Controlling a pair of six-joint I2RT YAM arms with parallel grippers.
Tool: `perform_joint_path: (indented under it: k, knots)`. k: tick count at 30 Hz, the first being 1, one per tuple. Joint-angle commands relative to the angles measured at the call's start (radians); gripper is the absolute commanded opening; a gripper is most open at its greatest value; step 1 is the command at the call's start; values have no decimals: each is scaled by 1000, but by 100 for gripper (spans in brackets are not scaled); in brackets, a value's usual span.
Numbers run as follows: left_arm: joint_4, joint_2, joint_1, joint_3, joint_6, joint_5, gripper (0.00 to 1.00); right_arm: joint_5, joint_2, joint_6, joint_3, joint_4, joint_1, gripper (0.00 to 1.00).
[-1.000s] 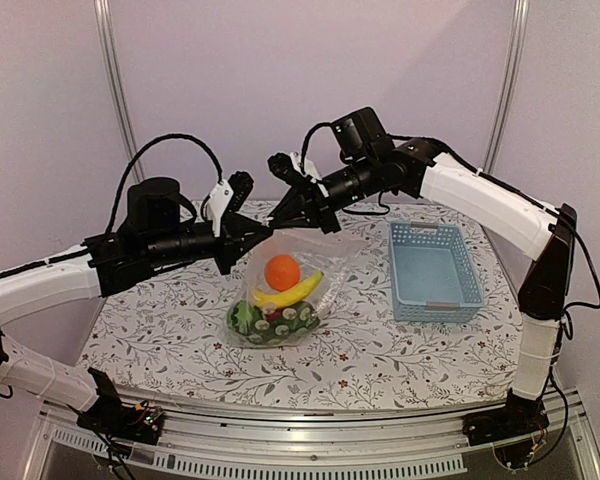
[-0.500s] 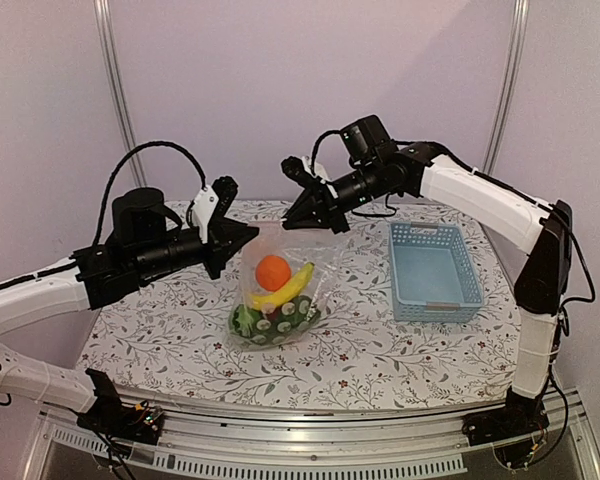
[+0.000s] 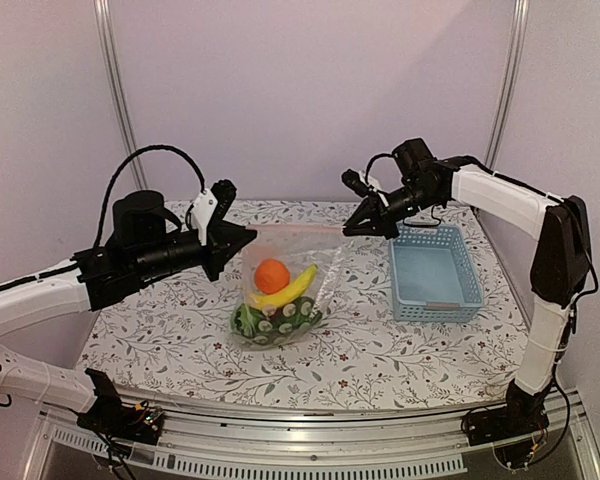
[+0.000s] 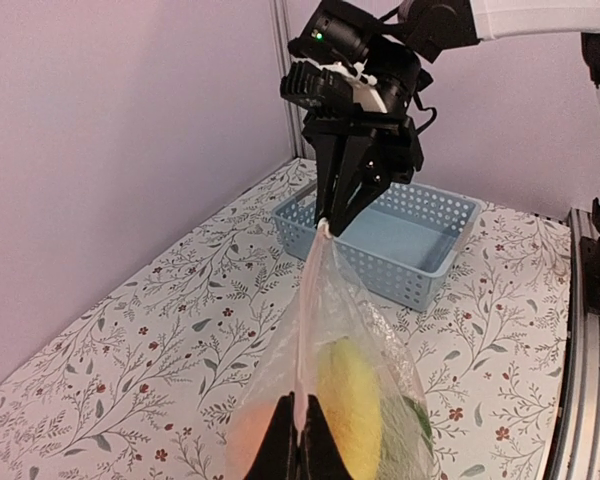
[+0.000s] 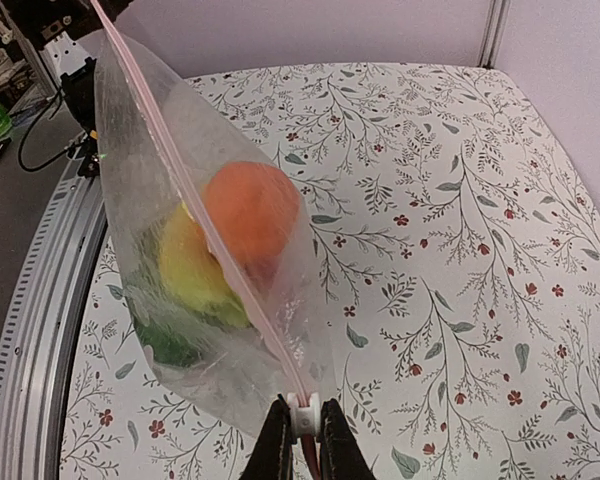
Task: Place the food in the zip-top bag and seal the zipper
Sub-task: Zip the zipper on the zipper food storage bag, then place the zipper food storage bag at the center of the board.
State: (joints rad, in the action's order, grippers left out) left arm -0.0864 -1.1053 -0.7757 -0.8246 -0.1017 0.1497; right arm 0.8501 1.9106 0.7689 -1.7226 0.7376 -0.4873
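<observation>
The zip-top bag [image 3: 298, 268] hangs above the table, stretched between both grippers. Inside it lie the food pieces: an orange [image 3: 272, 275], a yellow banana [image 3: 288, 290] and green pieces [image 3: 270, 322]. My left gripper [image 3: 248, 236] is shut on the left end of the bag's top edge [image 4: 300, 432]. The pinkish zipper [image 3: 298, 230] runs taut from there to my right gripper [image 3: 349, 231]. In the right wrist view that gripper [image 5: 302, 432] is shut on the white zipper slider [image 5: 302, 416], with the strip [image 5: 195, 195] running away from it.
A light-blue plastic basket [image 3: 458, 290] stands at the right of the flowered table [image 3: 160, 330], just below and right of the right gripper; it also shows behind the bag in the left wrist view [image 4: 435, 258]. Metal posts rise at the back corners.
My right gripper has slid to the right along the zipper, from beside the left gripper out to the bag's far end. The strip now lies straight and taut. The left arm has pulled back slightly.
</observation>
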Motion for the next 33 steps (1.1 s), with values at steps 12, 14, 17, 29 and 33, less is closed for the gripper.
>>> perform_joint_path:
  k: [12, 14, 17, 29, 33]
  knots:
    - [-49, 14, 25, -1, 12, 6, 0, -35, -3, 46, 10, 51, 84, 0]
    - [-51, 12, 26, -1, 11, 5, 0, -34, 1, 48, 8, 54, 83, 0]
    - [-59, 8, 33, 3, 10, 3, 0, -46, 7, 55, 10, 59, 84, 3]
    - [-170, -335, 275, -277, -41, 180, 0, 106, -48, -7, -154, 106, 172, 57]
    - [-85, -454, 283, -496, -74, 251, 0, 82, -88, -57, -127, 87, 210, 59]
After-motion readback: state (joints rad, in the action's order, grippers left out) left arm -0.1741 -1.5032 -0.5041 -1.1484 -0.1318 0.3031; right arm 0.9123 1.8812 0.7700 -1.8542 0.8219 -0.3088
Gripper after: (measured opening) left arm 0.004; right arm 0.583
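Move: The right fingers already hold the zipper slider at the bag's right end; from that hand the orange lies about 15 cm left, 4 cm back and 10 cm below, and the basket some 24 cm right, 11 cm ahead and 18 cm below. The left hand grips the zipper's other corner; from it the slider is about 18 cm right, 10 cm ahead and 7 cm lower. Right opens off the slider, retreating 6 cm right and up; left carries its corner about 14 cm forward. ##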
